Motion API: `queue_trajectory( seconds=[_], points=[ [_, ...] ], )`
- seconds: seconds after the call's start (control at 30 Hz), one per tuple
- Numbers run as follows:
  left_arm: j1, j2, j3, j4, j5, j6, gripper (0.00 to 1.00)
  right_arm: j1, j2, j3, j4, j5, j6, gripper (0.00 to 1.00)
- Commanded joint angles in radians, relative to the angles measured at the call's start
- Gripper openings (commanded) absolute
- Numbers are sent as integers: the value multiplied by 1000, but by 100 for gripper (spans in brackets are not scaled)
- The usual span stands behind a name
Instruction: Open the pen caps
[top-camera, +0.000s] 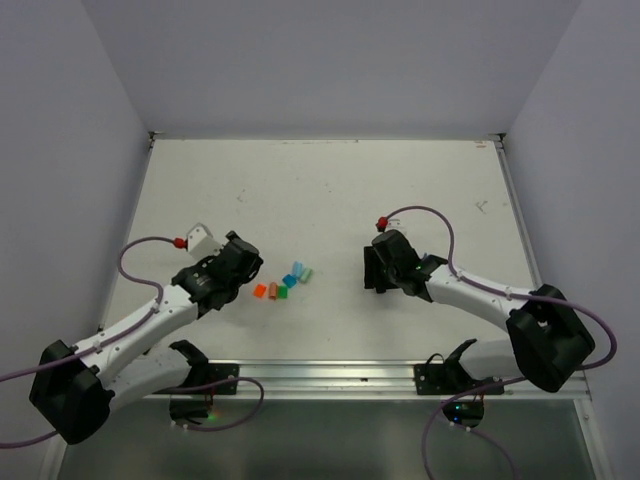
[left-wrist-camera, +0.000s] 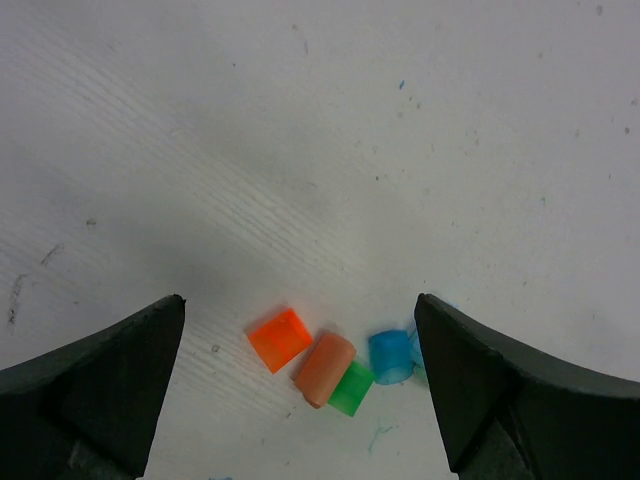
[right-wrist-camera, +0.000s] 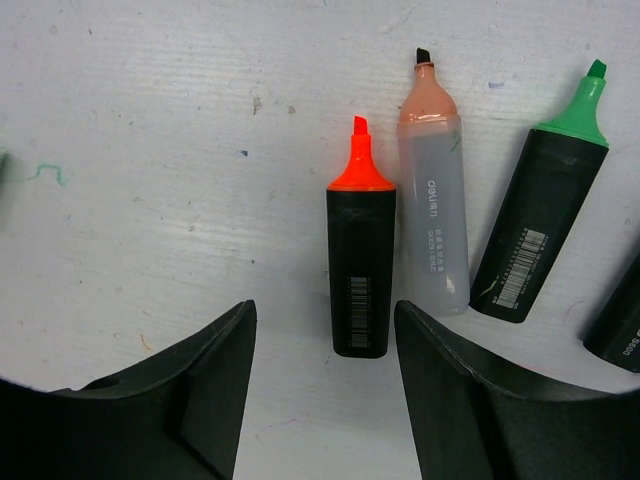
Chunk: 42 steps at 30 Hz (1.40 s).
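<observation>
Several pen caps lie in a loose row on the white table: an orange cap (left-wrist-camera: 279, 339), a peach cap (left-wrist-camera: 324, 368), a green cap (left-wrist-camera: 351, 388) and a blue cap (left-wrist-camera: 390, 356). In the top view the same row (top-camera: 284, 283) ends in light blue and mint caps. My left gripper (left-wrist-camera: 300, 300) hangs open above the table to the left of them, holding nothing. Uncapped markers lie side by side under my right gripper (right-wrist-camera: 324, 305): a black orange-tipped one (right-wrist-camera: 361, 280), a pastel peach one (right-wrist-camera: 432, 210) and a black green-tipped one (right-wrist-camera: 535, 225). That gripper is open, with the orange-tipped marker's rear end between its tips, apart from both.
Another black marker (right-wrist-camera: 615, 325) shows at the right edge of the right wrist view. Grey walls enclose the table (top-camera: 330, 190) on the left, back and right. A metal rail (top-camera: 330, 375) with the arm bases runs along the near edge.
</observation>
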Motion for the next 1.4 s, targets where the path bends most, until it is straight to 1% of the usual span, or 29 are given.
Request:
queue_trajectory(
  seconds=[0.0, 0.03, 0.07, 0.17, 0.2, 0.27, 0.3, 0.33, 0.37, 0.47, 0.57, 0.63, 0.73, 0.8, 0.97, 1.03, 1.17, 1.37],
  points=[
    [17, 76, 144, -273, -175, -104, 100, -3, -40, 47, -5, -10, -23, 61],
    [25, 95, 163, -325, -204, -107, 100, -3, -45, 50, -8, -11, -25, 61],
    [38, 109, 176, -342, -215, -108, 100, -1, -52, 59, -13, -17, -26, 61],
    [150, 138, 195, -353, -208, -53, 100, -1, -63, 73, -28, -30, -29, 61],
    [245, 132, 183, -337, -196, -6, 100, -3, -71, 75, -30, -30, -31, 61],
    [345, 123, 160, -275, -157, 36, 100, -1, -76, 75, -31, -31, -38, 61],
    [435, 115, 131, -252, -145, 75, 100, -1, -73, 76, -33, -33, -40, 61],
    [474, 115, 120, -214, -124, 92, 100, -1, -71, 76, -41, -37, -43, 61],
    [543, 121, 109, -200, -114, 126, 100, -1, -66, 79, -45, -39, -51, 61],
    [644, 138, 75, -137, -65, 233, 100, -1, -63, 67, -48, -42, -61, 61],
    [753, 153, 46, -131, -71, 241, 100, -1, -63, 50, -48, -36, -69, 61],
    [798, 156, 17, -122, -68, 238, 100, -1, -63, 41, -48, -37, -71, 61],
    [822, 138, -14, -85, -42, 244, 100, -1, -65, 33, -45, -39, -72, 61],
    [859, 129, -38, -70, -28, 243, 100, -1, -65, 29, -41, -37, -75, 61],
    [951, 201, -43, -69, 15, 232, 100, -1, -50, 36, -44, -42, -80, 61],
    [965, 198, -52, -60, 21, 240, 100, 0, -48, 32, -36, -47, -78, 61],
    [976, 138, -67, -51, 22, 243, 100, -1, -43, 18, -18, -54, -77, 61],
    [980, 113, -43, -77, 21, 243, 100, -1, -4, 33, -13, -68, -87, 61]
  ],
)
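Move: The yellow-capped pen, hidden under the left forearm, lies about 30 cm left of the left hand, 13 cm back and 8 cm below. The purple-capped pen is beside it, about 3 cm nearer the base and 2 cm farther left. The orange-red loose cap is 4 cm right of that hand, 1 cm back. From the right hand, the yellow-capped pen lies roughly 67 cm left, 15 cm back and 3 cm lower. Towards the yellow- and purple-capped pens the left hand swings about 22 cm left, away from the loose caps, lifting slightly first, then drawing back and sinking some 6 cm below its starting height. It turns counter-clockwise about 45 degrees and tips farther down, fingers wide open and touching nothing at the end. The right hand, open above the uncapped orange-red pen, rises under 3 cm and eases partway down. ##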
